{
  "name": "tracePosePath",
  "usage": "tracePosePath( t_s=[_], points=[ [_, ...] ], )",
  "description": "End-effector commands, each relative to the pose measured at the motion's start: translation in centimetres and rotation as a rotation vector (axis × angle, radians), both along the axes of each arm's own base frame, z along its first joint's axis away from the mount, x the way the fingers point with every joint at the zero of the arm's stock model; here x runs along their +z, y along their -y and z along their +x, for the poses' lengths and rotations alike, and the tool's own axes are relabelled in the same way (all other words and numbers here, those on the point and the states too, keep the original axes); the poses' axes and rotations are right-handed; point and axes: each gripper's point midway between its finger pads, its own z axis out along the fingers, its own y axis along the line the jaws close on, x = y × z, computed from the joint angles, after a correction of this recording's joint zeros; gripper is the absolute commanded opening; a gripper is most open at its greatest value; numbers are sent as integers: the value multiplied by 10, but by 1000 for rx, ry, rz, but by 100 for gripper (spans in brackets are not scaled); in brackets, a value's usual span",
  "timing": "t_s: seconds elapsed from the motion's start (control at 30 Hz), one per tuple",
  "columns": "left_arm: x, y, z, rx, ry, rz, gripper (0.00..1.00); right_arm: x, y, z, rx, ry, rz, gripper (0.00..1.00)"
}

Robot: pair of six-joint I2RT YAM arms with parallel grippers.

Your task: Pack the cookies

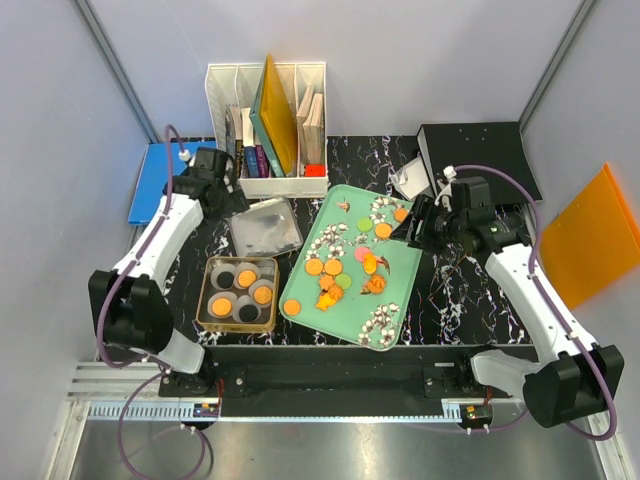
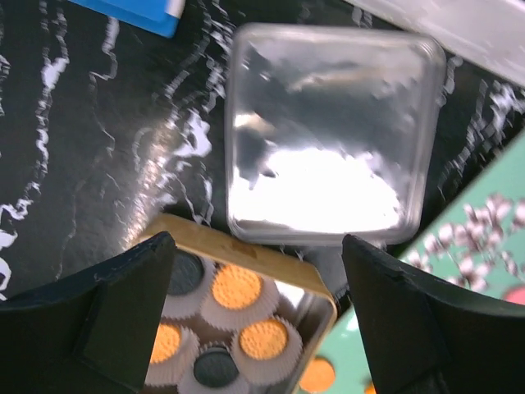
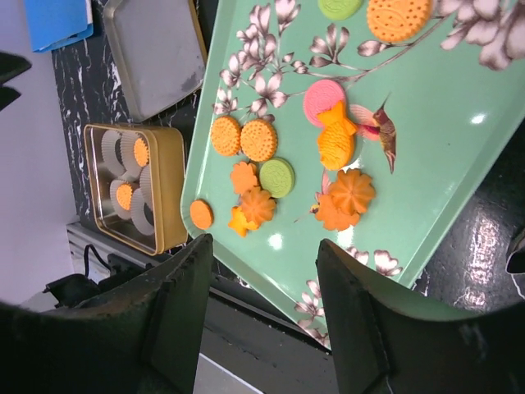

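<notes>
The cookies are in two places. Some orange ones (image 1: 262, 294) and black ones (image 2: 215, 367) sit in white paper cups inside a gold tin (image 1: 208, 290). The others (image 1: 332, 267) lie loose on a mint-green flowered tray (image 1: 400, 290): mostly orange (image 3: 258, 139), plus two green ones (image 3: 277, 176) and a pink one (image 3: 321, 97). My left gripper (image 1: 232, 195) is open and empty, hovering above the tin's far rim (image 2: 246, 261) and the silver lid (image 2: 328, 139). My right gripper (image 1: 415, 228) hangs open and empty over the tray's right side; in its own view the fingertips (image 3: 201, 246) frame the tray's near edge.
The silver lid (image 1: 265, 225) lies flat behind the tin. Behind it stands a white file organizer (image 1: 268, 180) with books. A blue folder (image 1: 150, 180) lies at far left. A black box (image 1: 475, 150) and an orange sheet (image 1: 590, 235) are at the right.
</notes>
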Motion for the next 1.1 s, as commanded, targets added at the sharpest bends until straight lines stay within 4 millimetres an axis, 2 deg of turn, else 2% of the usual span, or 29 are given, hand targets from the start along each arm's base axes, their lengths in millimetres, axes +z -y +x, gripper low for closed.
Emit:
tracePosePath(
  t_s=[0.0,0.1,0.17,0.2,0.27,0.33,0.4,0.63,0.83,1.07],
  points=[
    [-11,-46,39,94,50,-20,82,23,-18,10,61,84,54,61],
    [-38,-49,51,69,1,-79,75,22,-21,14,64,76,55,61],
    [-46,-44,58,48,-14,-97,69,19,-22,17,70,71,46,60],
    [-59,-43,63,39,-39,-105,67,16,-21,18,64,65,39,60],
    [-66,-36,69,24,-51,-137,62,14,-21,20,63,59,34,60],
    [-77,-30,72,19,-63,-165,62,13,-21,21,61,55,35,60],
    [-81,-29,76,24,-43,-170,62,11,-21,21,57,51,28,60],
    [-111,-29,70,35,-103,-171,60,2,-21,26,55,28,18,60],
    [-132,-39,67,64,-153,-123,52,1,-22,27,61,29,14,60],
    [-154,-39,65,65,-207,-119,42,-2,-21,25,64,21,11,60]
  ],
)
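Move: Ahead and to the right of the left hand lies the box's flat metal lid, its middle roughly 6 cm forward, 5 cm right and 17 cm below. The cookie box sits about 12 cm back and 2 cm left of that hand, the green tray some 4 cm back and 28 cm right. From the right hand the lid is about 14 cm ahead, 34 cm left and 20 cm down. Sinking about 15 cm in two stages, the left hand comes down on the lid's left rim, first swinging some 6 cm left, then partly back right, and reaching 6 cm forward. Its fingers tip down slightly and close to about half their gap, one either side of the rim; a touch can't be seen. The right hand eases 2 cm lower and slightly forward and left, fingers still parted. ##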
